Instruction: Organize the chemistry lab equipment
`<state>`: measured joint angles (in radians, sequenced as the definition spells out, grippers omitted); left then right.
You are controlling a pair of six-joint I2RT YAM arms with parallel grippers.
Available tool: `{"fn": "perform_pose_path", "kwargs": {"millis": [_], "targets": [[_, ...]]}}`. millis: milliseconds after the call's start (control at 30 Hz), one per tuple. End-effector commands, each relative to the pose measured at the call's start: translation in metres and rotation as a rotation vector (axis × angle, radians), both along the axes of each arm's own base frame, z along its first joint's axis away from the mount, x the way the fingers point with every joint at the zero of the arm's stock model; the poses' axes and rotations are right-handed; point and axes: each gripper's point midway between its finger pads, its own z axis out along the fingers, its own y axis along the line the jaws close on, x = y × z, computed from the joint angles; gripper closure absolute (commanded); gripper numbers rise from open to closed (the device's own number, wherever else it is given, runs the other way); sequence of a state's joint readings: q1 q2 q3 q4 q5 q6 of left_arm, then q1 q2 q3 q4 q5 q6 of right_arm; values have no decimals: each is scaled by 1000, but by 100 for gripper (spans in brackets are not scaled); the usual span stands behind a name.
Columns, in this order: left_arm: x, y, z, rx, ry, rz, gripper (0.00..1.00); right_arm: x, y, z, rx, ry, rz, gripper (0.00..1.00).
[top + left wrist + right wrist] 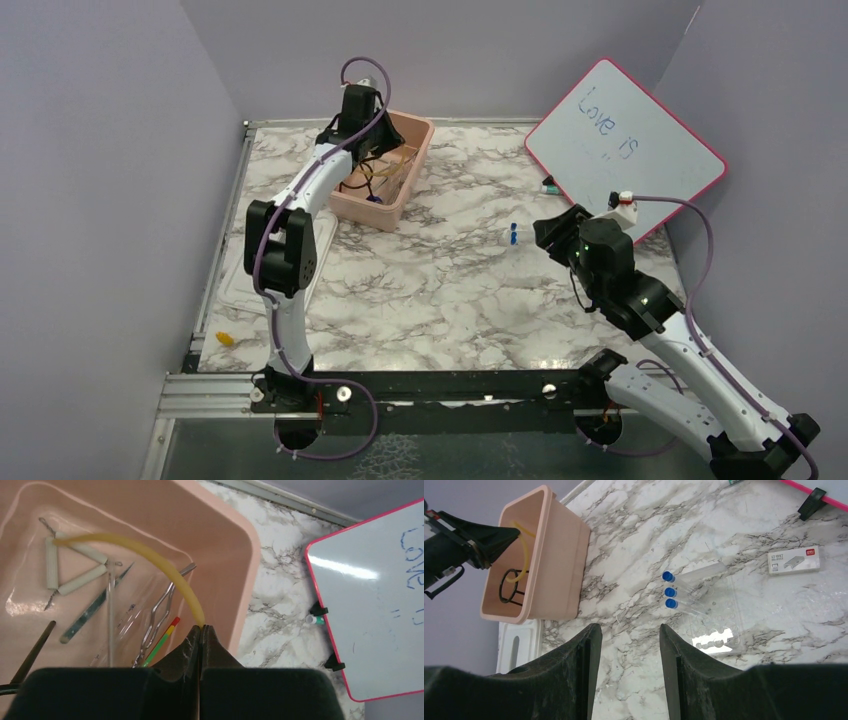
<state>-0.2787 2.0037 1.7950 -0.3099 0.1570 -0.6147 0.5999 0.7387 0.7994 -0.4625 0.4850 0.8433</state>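
Observation:
My left gripper (201,628) hangs over the pink tub (250,555), shut on one end of the amber rubber tube (150,560). The tube arcs back down into the tub. On the tub floor lie thin metal tongs (160,612), a green-handled tool (159,644) and a white clay triangle (75,567). A black wire ring (511,587) stands in the tub too. My right gripper (630,630) is open above bare marble, short of three blue-capped clear tubes (669,590). From above, the left gripper (365,130) is at the tub and the right gripper (545,235) is beside the blue caps (512,235).
A red-framed whiteboard (625,140) leans at the back right, with a green-capped marker (315,620) at its foot. A white lid (235,270) lies under the left arm, and a yellow bit (225,339) near the front left edge. A staple box (793,560) and a clear rack (716,630) lie by the tubes.

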Motion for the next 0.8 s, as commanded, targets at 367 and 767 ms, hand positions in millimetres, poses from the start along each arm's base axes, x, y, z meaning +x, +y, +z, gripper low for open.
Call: {"fn": "perform_pose_path", "kwargs": {"millis": [367, 767], "targets": [[30, 5, -52, -101, 76, 86, 91, 5, -4, -5, -23, -7, -23, 49], [40, 22, -1, 81, -31, 46, 51, 6, -2, -8, -23, -1, -15, 49]]}}
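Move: The left gripper holds one end of the yellow rubber tube above the pink bin, near its right-hand wall. The bin's middle lies about 2 cm back, 5 cm left and 13 cm below. On the bin floor, the black loop lies roughly 4 cm back and 8 cm left, the clay triangle some 6 cm ahead and 9 cm left. From the idle right gripper, the bin is about 15 cm ahead, 31 cm left and 17 cm lower. Bring the left gripper, still pinching the yellow tube, down about 7 cm into the pink bin beside its right-hand wall, quickly at first, then slower while easing forward. Near the bottom open the fingers to nearly half and let go of the tube. Keep drifting forward, about 4 cm in all, towards the far wall, and start back up by some 3 cm with the fingers still opening. ##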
